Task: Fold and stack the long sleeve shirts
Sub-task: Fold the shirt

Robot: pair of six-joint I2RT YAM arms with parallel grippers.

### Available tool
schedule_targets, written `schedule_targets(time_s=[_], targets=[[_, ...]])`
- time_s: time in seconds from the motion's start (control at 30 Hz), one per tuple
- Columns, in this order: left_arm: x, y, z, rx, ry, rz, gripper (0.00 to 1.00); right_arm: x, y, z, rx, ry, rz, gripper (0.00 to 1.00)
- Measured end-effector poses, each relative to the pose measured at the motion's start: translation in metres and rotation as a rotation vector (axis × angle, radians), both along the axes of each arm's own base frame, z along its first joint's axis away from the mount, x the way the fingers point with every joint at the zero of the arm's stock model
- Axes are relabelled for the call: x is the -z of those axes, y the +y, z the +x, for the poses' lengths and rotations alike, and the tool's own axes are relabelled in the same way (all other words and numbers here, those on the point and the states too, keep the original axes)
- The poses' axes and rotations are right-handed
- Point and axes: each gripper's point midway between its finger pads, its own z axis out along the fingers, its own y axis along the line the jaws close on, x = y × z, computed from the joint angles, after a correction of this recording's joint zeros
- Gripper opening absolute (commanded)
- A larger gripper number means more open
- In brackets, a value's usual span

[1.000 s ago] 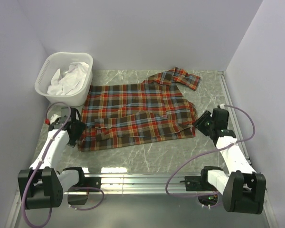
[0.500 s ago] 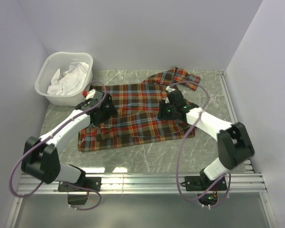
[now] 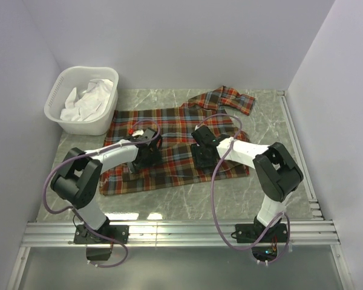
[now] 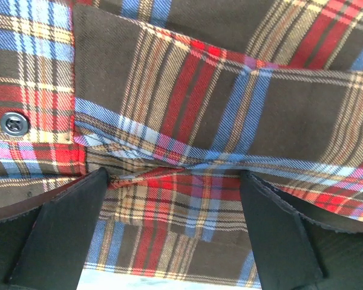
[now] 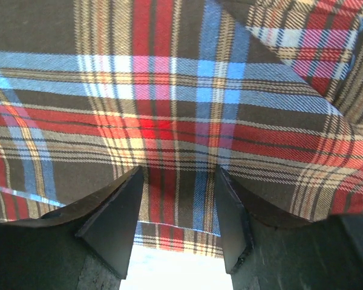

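One long sleeve shirt (image 3: 175, 124), plaid in red, blue and brown, lies spread flat across the marble table with a sleeve (image 3: 233, 96) reaching to the back right. My left gripper (image 3: 146, 151) is down on its left-middle, jaws wide open over a fabric fold (image 4: 169, 163) near a dark button (image 4: 14, 124). My right gripper (image 3: 202, 154) is down on the shirt's middle, open, with flat plaid and a hem edge (image 5: 178, 226) between its fingers. Left gripper (image 4: 174, 181) and right gripper (image 5: 180, 175) each press close to the cloth, and neither pinches it.
A white laundry basket (image 3: 54, 112) holding white cloth (image 3: 88, 99) stands at the back left, touching the shirt's corner. Walls close in the left, back and right. A metal rail (image 3: 181, 232) runs along the near edge.
Both arms have swung in from the shirt's outer edges to its middle. The left gripper has opened wider, and the right one slightly. The shirt lies much as before.
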Motion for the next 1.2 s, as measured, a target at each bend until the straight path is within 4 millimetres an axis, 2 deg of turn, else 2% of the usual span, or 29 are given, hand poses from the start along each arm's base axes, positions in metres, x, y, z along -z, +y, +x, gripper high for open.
schedule_targets(time_s=[0.13, 0.47, 0.6, 0.73, 0.83, 0.9, 0.93, 1.0, 1.03, 1.1, 1.2], targets=[[0.001, -0.001, -0.01, 0.015, -0.011, -0.025, 0.99, 0.001, -0.005, -0.02, 0.017, 0.033, -0.033, 0.58], [-0.002, -0.015, -0.057, 0.094, -0.007, -0.119, 0.99, 0.004, -0.024, -0.099, 0.06, 0.135, -0.043, 0.59], [-0.007, -0.023, -0.083, 0.131, 0.039, -0.152, 0.99, 0.002, -0.037, -0.12, 0.083, 0.164, -0.042, 0.59], [-0.025, -0.012, -0.095, 0.115, 0.055, -0.147, 0.99, -0.006, -0.056, -0.131, 0.093, 0.188, -0.11, 0.59], [-0.056, -0.007, -0.074, 0.07, -0.007, -0.153, 0.99, -0.032, -0.059, -0.112, 0.116, 0.132, -0.09, 0.59], [-0.083, 0.002, -0.045, 0.017, -0.082, -0.162, 0.99, -0.061, -0.06, -0.078, 0.177, 0.05, -0.015, 0.59], [-0.095, 0.009, -0.029, -0.012, -0.122, -0.164, 0.99, -0.076, -0.065, -0.058, 0.218, 0.003, 0.023, 0.66], [-0.115, 0.028, 0.002, -0.076, -0.182, -0.146, 0.99, -0.102, -0.078, -0.022, 0.292, -0.079, 0.091, 0.72], [-0.121, 0.036, 0.017, -0.099, -0.204, -0.129, 0.99, -0.113, -0.087, -0.005, 0.331, -0.116, 0.121, 0.81], [-0.127, 0.054, 0.048, -0.138, -0.243, -0.072, 0.99, -0.128, -0.108, 0.022, 0.401, -0.179, 0.17, 0.84], [-0.117, 0.072, 0.086, -0.134, -0.242, 0.018, 0.98, -0.14, -0.136, 0.048, 0.476, -0.231, 0.208, 0.87]])
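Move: The shirt lies flat under both sets of fingertips. Its body's middle is about 5 cm ahead and 12 cm right of my left hand, 5 cm ahead and 12 cm left of my right hand. The shirt's far left corner is some 22 cm ahead and 13 cm left of my left hand; the basket is about 26 cm ahead and 27 cm left of it. From my right hand, the spread sleeve lies roughly 26 cm ahead and 8 cm right. With my fingertips still on the cloth and not pinching it, I drag the shirt back towards my bases, about 10 cm with the left hand and 13 cm with the right, which drifts outward too. Then I lift both hands off and swing them up, forward and apart: left hand, wide open, towards the far left corner; right hand towards the sleeve, opening wider and turning clockwise. ##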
